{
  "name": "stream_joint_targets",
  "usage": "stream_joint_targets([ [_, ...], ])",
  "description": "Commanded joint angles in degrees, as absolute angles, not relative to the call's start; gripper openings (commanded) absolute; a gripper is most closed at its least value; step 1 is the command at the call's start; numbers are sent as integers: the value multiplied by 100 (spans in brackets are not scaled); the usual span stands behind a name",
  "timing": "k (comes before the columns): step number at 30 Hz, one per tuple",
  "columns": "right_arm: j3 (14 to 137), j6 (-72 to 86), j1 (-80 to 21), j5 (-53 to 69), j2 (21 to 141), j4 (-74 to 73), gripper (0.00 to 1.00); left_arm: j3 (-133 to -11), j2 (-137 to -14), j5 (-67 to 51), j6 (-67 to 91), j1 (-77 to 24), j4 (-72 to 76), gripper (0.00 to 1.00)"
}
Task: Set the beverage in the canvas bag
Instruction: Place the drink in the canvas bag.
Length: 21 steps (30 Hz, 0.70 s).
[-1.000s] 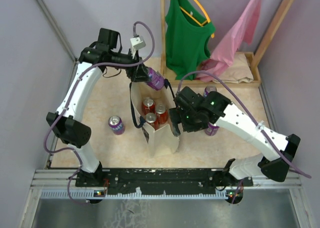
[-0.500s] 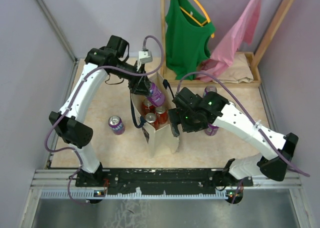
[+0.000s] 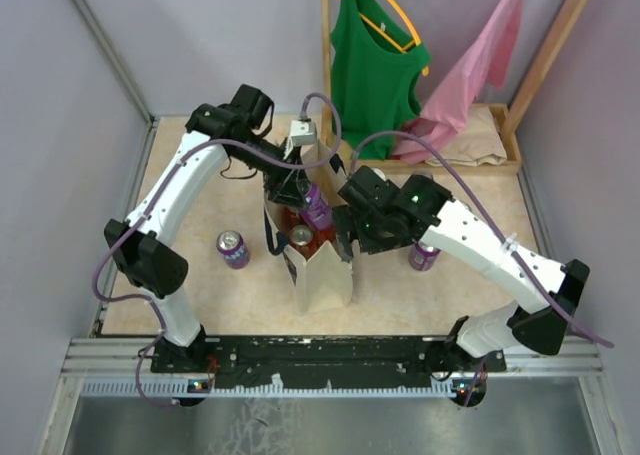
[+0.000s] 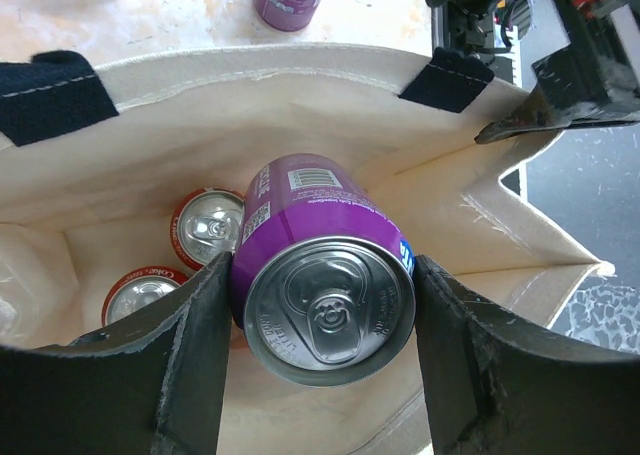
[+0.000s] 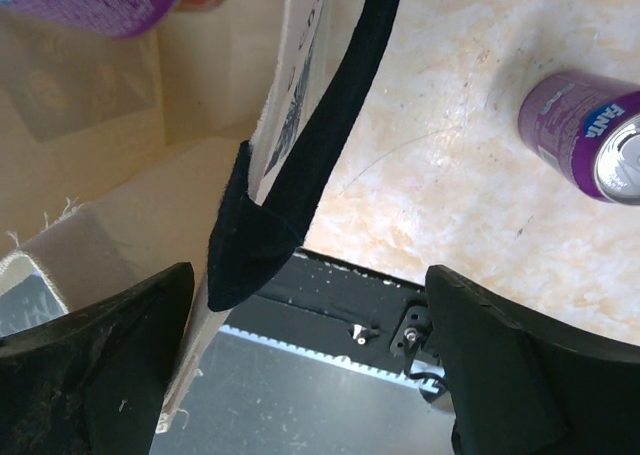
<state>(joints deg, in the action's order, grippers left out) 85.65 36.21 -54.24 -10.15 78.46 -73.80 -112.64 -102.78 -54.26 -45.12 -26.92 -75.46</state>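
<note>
The cream canvas bag [image 3: 322, 280] stands upright mid-table, its mouth open [image 4: 300, 105]. My left gripper [image 3: 305, 197] is shut on a purple beverage can [image 4: 300, 205], holding it tilted, base down, inside the bag's mouth. In the left wrist view, my left gripper [image 4: 322, 275] has one finger on each side of the can. Three red cans [image 4: 208, 225] stand on the bag's floor below. My right gripper [image 3: 345, 243] is at the bag's right rim. In the right wrist view, my right gripper [image 5: 310, 305] stands open with the navy strap [image 5: 300, 175] hanging loose between its fingers.
One purple can [image 3: 232, 248] stands on the table left of the bag, two more to its right. A wooden rack with a green top [image 3: 372, 65] and pink cloth [image 3: 470, 70] stands behind. Black base rail [image 3: 330, 350] runs along the near edge.
My left arm has brought the purple can from over the bag's far rim down into its mouth. My right gripper has opened wider and shifted slightly back along the rim.
</note>
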Motion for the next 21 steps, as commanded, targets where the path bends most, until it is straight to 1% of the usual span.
stream_joint_targets([
  [1, 8955, 3706, -5470, -1385, 7807, -7347, 99, -11084, -10160, -5829, -4641, -2832, -7304, 0],
  [12, 9493, 3942, -5467, -2193, 7531, -7251, 99, -10649, -10243, -5661, -4707, -3073, -7106, 0],
  [21, 9662, 4151, -5469, -2837, 7211, -7216, 99, -10094, -10292, -5321, -4743, -3343, -6755, 0],
])
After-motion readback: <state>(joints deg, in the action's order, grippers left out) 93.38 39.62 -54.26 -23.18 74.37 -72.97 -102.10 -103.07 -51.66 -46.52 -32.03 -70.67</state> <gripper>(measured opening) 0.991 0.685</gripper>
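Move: The left hand holds a purple can tilted in the bag's mouth; its free space, at the bag's near end, is about 7 cm back, 4 cm right and 20 cm below. From that hand, the near red can is level and 2 cm left, another 4 cm ahead and 3 cm right, both 20 cm down. For the right hand, open astride it, the bag's right rim is 3 cm left, 1 cm ahead and 2 cm below; a purple can stands 7 cm ahead, 9 cm right, 15 cm down. The left hand keeps its grip on the upper end of the tilted purple can and lowers it some 5 cm deeper into the bag, easing back and a little right past the near red can towards the free near end, its wrist all but steady. Meanwhile the right hand, still wide open, rises about 7 cm off the bag's right rim and moves forward about half as far, its fingers swinging forward and upward as it draws clear. ##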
